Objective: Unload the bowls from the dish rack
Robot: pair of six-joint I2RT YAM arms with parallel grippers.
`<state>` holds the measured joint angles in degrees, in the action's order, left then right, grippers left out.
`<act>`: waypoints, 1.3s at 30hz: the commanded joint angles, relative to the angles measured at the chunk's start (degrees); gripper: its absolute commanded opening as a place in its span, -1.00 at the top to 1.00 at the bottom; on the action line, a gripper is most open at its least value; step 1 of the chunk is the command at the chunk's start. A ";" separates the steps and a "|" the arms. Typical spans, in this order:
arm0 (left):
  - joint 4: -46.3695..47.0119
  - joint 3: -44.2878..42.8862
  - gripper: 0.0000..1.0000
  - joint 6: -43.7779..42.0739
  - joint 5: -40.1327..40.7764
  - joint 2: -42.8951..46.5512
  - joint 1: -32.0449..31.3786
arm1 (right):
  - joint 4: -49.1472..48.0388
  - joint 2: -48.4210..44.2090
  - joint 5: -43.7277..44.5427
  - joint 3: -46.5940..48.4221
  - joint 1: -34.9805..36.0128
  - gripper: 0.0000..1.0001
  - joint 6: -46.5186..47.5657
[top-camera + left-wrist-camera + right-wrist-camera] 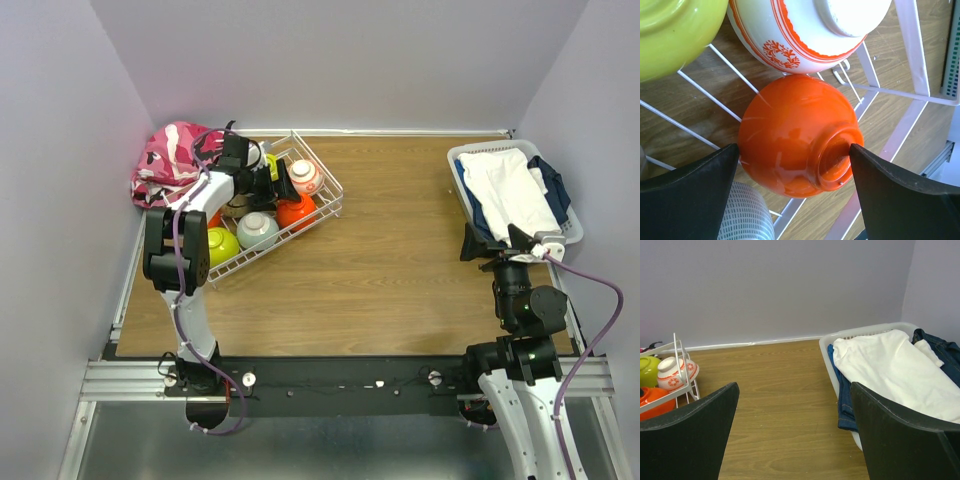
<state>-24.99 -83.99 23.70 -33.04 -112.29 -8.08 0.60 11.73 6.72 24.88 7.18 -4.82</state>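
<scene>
The white wire dish rack (322, 166) sits at the table's back left with several bowls in it. An orange bowl (790, 130) lies on its side on the rack's wires, foot towards the right finger. My left gripper (794, 150) is open and straddles this bowl, one fingertip at each side of it. Above it lie the white bowl with the red pattern (790, 30) and a lime-green bowl (670, 30). From above I also see a pale teal bowl (257, 230) and another lime-green bowl (220, 245). My right gripper (795, 390) hangs open and holds nothing, over bare wood at the right.
A white plastic basket (458, 160) of clothes stands at the back right, close beside my right gripper (492, 240). A pink patterned bag (170, 160) lies in the back left corner behind the rack. Purple walls close in the table on three sides.
</scene>
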 commanded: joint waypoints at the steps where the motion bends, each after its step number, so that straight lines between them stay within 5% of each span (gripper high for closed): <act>1: -2.16 0.31 -0.98 1.26 -0.80 -4.34 -0.98 | 1.07 0.40 -0.22 -0.45 0.29 -1.00 0.78; 21: 0.82 3.12 -0.96 8.20 -6.07 -1.62 0.08 | 1.33 0.84 -0.57 -0.27 0.47 -1.00 0.95; 39: 7.85 6.82 -0.49 14.79 -10.73 3.39 1.48 | 1.51 1.63 -0.74 -0.10 0.47 -1.00 1.04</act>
<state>-16.73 -78.85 34.94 -38.11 -110.78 -5.80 1.19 13.13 6.68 24.88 7.18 -4.40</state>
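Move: The orange bowl sits just off the left fingertips, straddled by the open fingers, its middle about 3 cm to the hand's right, level fore and aft, and some 3 cm below. The white-and-orange bowl is about 7 cm ahead and 5 cm right; the green bowl roughly 8 cm ahead and 4 cm left; the pale blue bowl some 5 cm back and 6 cm left. From the right hand, the orange bowl is about 20 cm ahead and 38 cm left, well below. Easing barely 1 cm to the right and slightly forward and down, the left hand settles around the orange bowl, then closes its wide-open fingers by about a fifth, pinching the bowl between its rim side and its foot. As they close, the hand rises about 1 cm, drifts back left and turns some 10 degrees, its left side dipping. ##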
